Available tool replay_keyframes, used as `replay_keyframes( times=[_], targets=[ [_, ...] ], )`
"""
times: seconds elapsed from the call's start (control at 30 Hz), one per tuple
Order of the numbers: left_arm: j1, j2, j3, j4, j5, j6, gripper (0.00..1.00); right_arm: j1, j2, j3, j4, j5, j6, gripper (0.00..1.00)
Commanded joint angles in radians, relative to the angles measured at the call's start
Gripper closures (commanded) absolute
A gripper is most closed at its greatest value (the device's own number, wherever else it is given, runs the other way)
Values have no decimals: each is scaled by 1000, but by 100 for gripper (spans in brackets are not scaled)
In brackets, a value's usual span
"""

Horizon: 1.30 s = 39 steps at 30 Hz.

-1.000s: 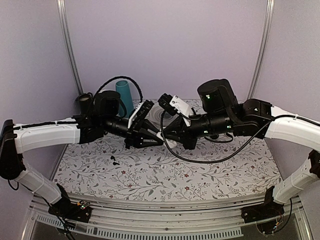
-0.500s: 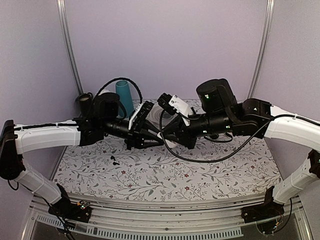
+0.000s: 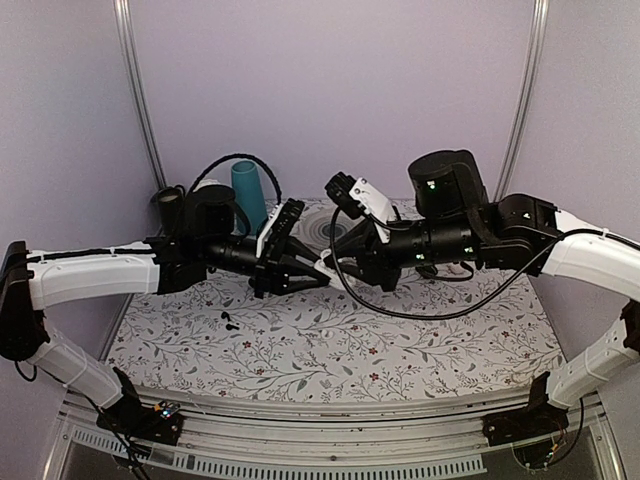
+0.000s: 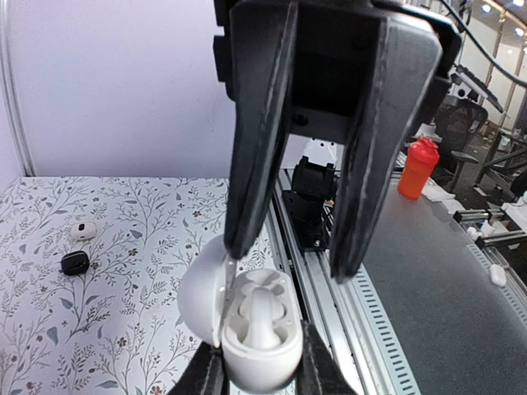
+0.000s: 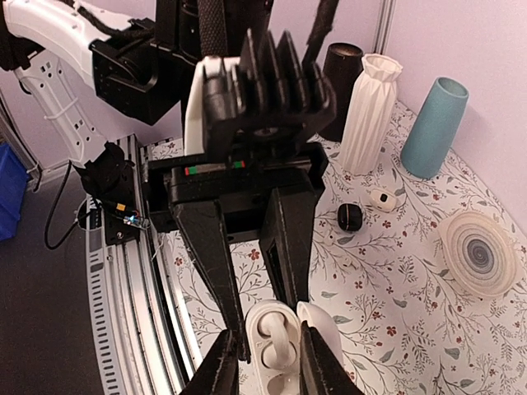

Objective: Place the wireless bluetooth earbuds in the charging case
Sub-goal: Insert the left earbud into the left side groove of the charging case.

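Note:
The white charging case (image 4: 262,329) is held up above the table with its lid (image 4: 202,290) swung open to the left. My left gripper (image 4: 262,369) is shut on the case body. One white earbud (image 4: 257,317) lies seated inside it, seen too in the right wrist view (image 5: 276,337). My right gripper (image 4: 290,259) faces the case from above, open, holding nothing. One of its fingertips (image 4: 236,245) is by the lid's edge. In the top view the two grippers meet at mid table (image 3: 325,270). Two black earbuds (image 3: 229,321) lie on the mat at the left.
A small black case (image 5: 350,216) and a small white case (image 5: 383,197) lie on the floral mat. Behind them stand a black cup (image 5: 344,78), a white ribbed vase (image 5: 370,111) and a teal cup (image 5: 434,127). A round spiral coaster (image 5: 482,251) lies at the back middle of the table.
My right gripper has opened and drawn back a little to the right, away from the case. The left arm keeps the case in the same place.

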Motion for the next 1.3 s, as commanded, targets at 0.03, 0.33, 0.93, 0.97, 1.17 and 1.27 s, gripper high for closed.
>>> replay_keyframes(
  times=[0.03, 0.33, 0.93, 0.97, 1.17, 1.27],
  targets=[
    [-13, -22, -16, 36, -14, -8, 100, 8, -49, 8, 56, 44, 35, 76],
    [-12, -28, -16, 37, -26, -6, 100, 8, -20, 7, 28, 24, 88, 95],
    [-12, -42, -16, 39, -34, -2, 100, -1, 9, -15, 14, 71, 109, 97],
    [-13, -42, -16, 40, -33, -2, 100, -3, 11, -15, 13, 71, 110, 97],
    [-13, -42, -14, 42, -35, -1, 100, -3, 29, -8, 0, 59, 106, 97],
    [-12, -42, -14, 44, -39, 0, 100, -2, 37, -4, -8, 54, 99, 97]
  ],
)
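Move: The earbud already sits loose in the groove of the open charging case that my left hand holds up; it lies just off my open right fingertips, about 2 cm below, 1 cm left and 1 cm ahead of my right hand point. The raised case lid stands some 2 cm farther out than the earbud, about level with it left to right. From my left hand point the earbud is roughly 2 cm right and 1 cm up, neither ahead nor back. I lift my right hand about 2 cm clear of the earbud and shut its empty fingers into one blunt tip. Then I bring it back down some 2.5 cm while easing about 1 cm forward towards the lid, setting the closed fingertips on top of the earbud. My left hand keeps its grip on the case and stays nearly still. ##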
